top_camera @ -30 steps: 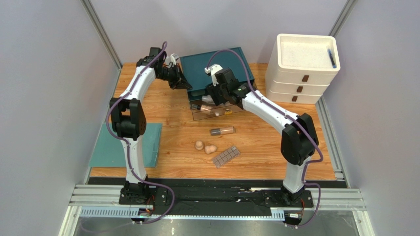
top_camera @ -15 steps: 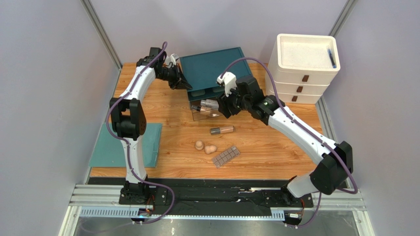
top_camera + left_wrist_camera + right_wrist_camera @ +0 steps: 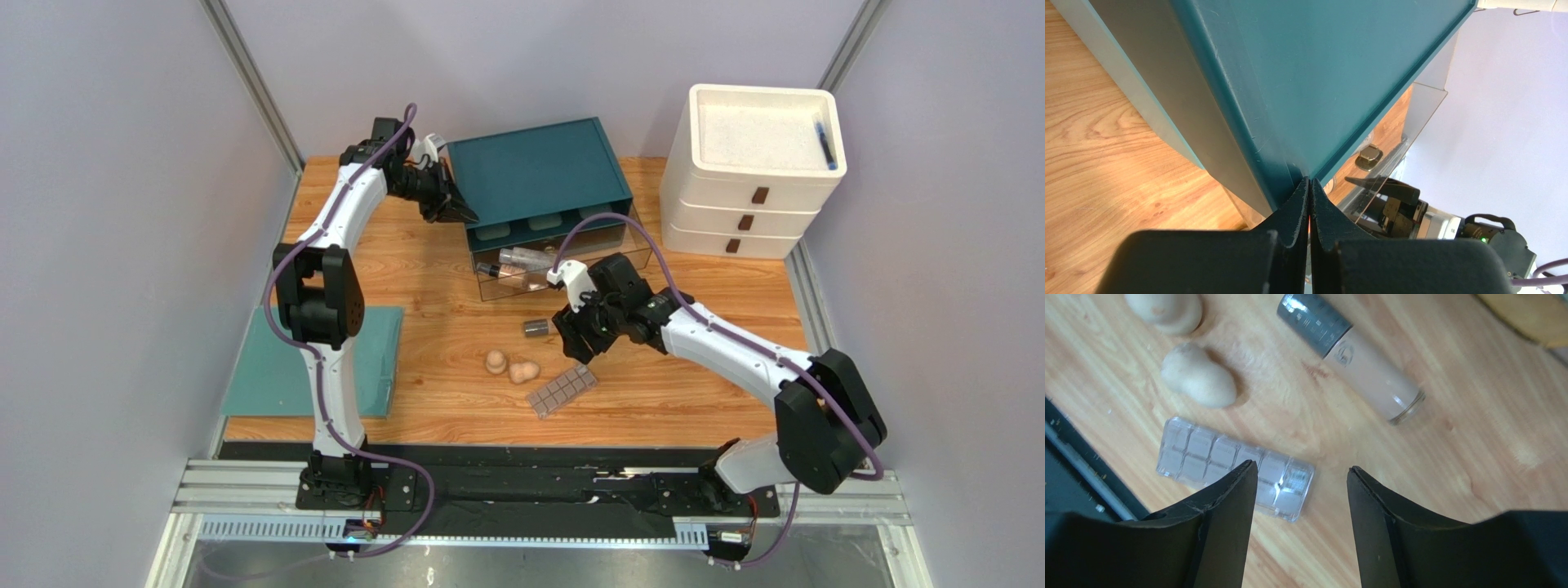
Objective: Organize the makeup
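Observation:
A brown-tinted tube (image 3: 1364, 367) with a grey cap lies on the wood; from above only its cap (image 3: 535, 328) shows beside my right gripper (image 3: 577, 341). That gripper (image 3: 1303, 471) hangs open above the table, between the tube and the flat palette (image 3: 1229, 462) (image 3: 563, 390). Two beige sponges (image 3: 494, 361) (image 3: 525, 371) lie left of the palette; both sponges (image 3: 1198, 376) (image 3: 1165, 309) also show in the right wrist view. A clear bottle (image 3: 525, 259) lies in the clear drawer (image 3: 481, 284). My left gripper (image 3: 1309, 182) is shut, its tips against the teal box's corner (image 3: 1290, 153).
The teal box (image 3: 540, 172) stands at the back with the clear drawer pulled out in front. A white drawer unit (image 3: 748, 184) at the back right has a blue pen (image 3: 826, 145) in its top tray. A teal mat (image 3: 313, 361) lies at the left.
My right arm has swung from the clear drawer toward the near side and now hangs over the tube and palette. The left arm has not moved.

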`<state>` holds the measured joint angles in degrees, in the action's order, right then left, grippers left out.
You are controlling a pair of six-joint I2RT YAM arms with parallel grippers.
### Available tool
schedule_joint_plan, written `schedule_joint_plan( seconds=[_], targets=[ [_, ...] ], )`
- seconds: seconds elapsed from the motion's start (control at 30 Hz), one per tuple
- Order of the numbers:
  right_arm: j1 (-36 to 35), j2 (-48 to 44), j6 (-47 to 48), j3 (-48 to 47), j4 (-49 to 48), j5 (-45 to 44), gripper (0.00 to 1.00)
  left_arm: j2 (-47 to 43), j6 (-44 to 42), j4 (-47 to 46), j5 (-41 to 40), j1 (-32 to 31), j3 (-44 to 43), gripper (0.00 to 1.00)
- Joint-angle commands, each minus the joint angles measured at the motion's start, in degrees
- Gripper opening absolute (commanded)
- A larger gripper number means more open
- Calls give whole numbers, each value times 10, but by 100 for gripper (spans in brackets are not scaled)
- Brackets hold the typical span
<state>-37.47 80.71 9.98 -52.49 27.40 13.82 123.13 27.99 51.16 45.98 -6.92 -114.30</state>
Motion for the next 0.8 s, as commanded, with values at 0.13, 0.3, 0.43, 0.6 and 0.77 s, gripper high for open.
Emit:
schedule_joint_plan(
  seconds=[0.13,0.3,0.43,0.6,0.77],
  targets=[
    [-1,77,10,-39,-104,-56,59,17,-32,69,-34,3,14,2],
    [-1,125,14,-67,-116,-66,58,17,-36,69,-35,3,25,2],
    [-1,126,14,-86,-118,-76,58,11,-38,67,-36,3,32,2],
    [-1,135,18,-91,-135,-75,58,11,-39,66,-36,3,36,2],
    [-1,190,17,-116,-125,-60,58,13,-38,67,-34,3,36,2]
  ],
)
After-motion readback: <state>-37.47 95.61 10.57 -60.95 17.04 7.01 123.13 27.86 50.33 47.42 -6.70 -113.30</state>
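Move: The makeup bottle lying crosswise on the table is about 8 cm ahead of the right hand, 5 cm to its left and 7 cm below. The palette lies some 3 cm back and 4 cm left of that hand, and the nearer sponge is level with it and 10 cm left. The open clear drawer is about 18 cm ahead and 4 cm left. From the left hand, the bottle is about 14 cm back and 14 cm right, far below. Forward, and about 3 cm to the left, the right hand travels some 7 cm from above the palette's end towards the makeup bottle. It dips about 3.5 cm on the way, then comes back up by roughly half of that, while the fingers tip slightly forward-up. They stay a bit over half open and come close over the bottle, with no touch to be seen. ##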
